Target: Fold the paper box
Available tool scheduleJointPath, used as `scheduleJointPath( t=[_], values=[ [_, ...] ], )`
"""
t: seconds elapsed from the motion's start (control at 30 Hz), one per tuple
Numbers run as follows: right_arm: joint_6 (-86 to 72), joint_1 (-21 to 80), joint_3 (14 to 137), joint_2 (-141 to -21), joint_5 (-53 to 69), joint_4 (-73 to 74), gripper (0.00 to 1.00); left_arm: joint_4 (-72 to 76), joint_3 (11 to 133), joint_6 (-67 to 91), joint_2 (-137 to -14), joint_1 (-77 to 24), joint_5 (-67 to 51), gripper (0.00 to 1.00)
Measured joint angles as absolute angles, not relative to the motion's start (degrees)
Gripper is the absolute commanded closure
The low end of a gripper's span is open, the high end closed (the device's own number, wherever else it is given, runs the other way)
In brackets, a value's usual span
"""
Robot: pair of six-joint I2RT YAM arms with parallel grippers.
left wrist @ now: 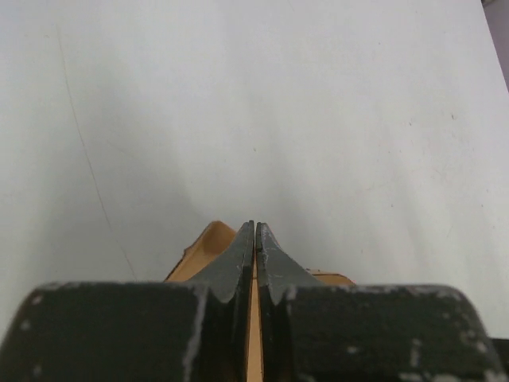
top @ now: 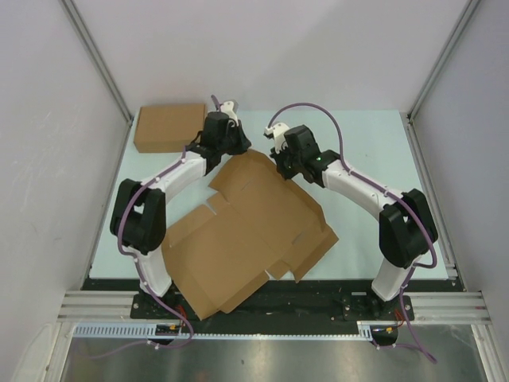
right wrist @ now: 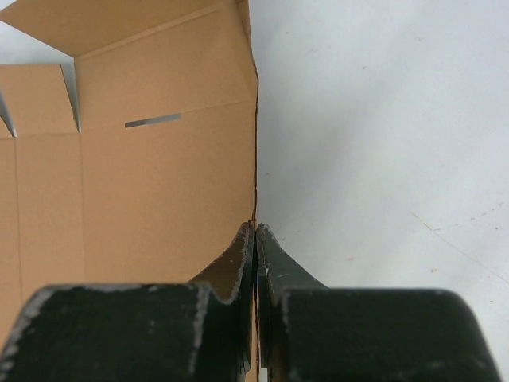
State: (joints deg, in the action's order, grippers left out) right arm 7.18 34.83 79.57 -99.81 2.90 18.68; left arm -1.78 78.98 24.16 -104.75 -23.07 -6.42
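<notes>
The paper box (top: 246, 231) is a brown die-cut sheet with flaps and slots, lying mostly flat in the middle of the table, its far end raised. My left gripper (top: 241, 148) pinches the far corner of that end; in the left wrist view the gripper (left wrist: 254, 227) is shut, with the box's cardboard (left wrist: 208, 243) showing between and behind the fingers. My right gripper (top: 279, 165) grips the far right edge; in the right wrist view it (right wrist: 254, 227) is shut on the thin edge of the paper box (right wrist: 159, 183), which spreads to the left.
A ready-made flat brown cardboard box (top: 169, 126) lies at the far left corner of the pale table (top: 366, 143). Grey walls and metal rails (top: 429, 72) close in the sides. The sheet's near corner overhangs the table's front edge (top: 215, 306).
</notes>
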Motion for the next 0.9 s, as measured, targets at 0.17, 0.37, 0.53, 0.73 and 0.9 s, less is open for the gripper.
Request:
scheduleJointPath(
  t=[0.17, 0.37, 0.53, 0.73, 0.9],
  values=[
    [7.2, 35.0, 79.5, -99.6, 2.8, 19.0, 1.00, -1.6, 79.7, 24.2, -104.9, -23.0, -2.2, 0.91],
    [7.2, 35.1, 79.5, -99.1, 2.8, 19.4, 1.00, -1.1, 79.7, 24.1, -105.2, -22.7, -1.8, 0.95],
    [7.2, 35.1, 79.5, -99.1, 2.8, 19.4, 1.00, 0.7, 79.1, 24.8, -107.4, -23.2, -5.2, 0.96],
    [7.4, 35.2, 79.5, -99.1, 2.8, 19.4, 1.00, 3.6, 73.8, 27.2, -107.8, -25.5, -9.0, 0.97],
    [7.4, 35.3, 79.5, -99.1, 2.5, 19.6, 1.00, 5.1, 71.2, 29.1, -107.8, -27.8, -10.3, 0.97]
  ],
)
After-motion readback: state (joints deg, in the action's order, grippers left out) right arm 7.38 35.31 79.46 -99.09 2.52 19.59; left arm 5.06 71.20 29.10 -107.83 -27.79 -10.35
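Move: The cardboard's far corner, at the end flap, lies just below the closed left fingers, about 3 cm back, 3 cm to their right and 3 cm down. From the left hand, the right gripper pinching the cardboard's edge is some 8 cm back and 11 cm to the right, at nearly the same height; the slit near that end is about 10 cm back and 1 cm right, some 6 cm lower. From the right hand the corner is roughly 5 cm ahead and 8 cm left. After a small swing forward and left, the left hand turns back and sweeps down, right and towards its base, each by about 6 cm from the turning point. With its fingers shut and tipping slightly downward, it pushes into the far corner of the cardboard beside the right gripper. The right hand stays almost still and keeps its pinch on the edge. ##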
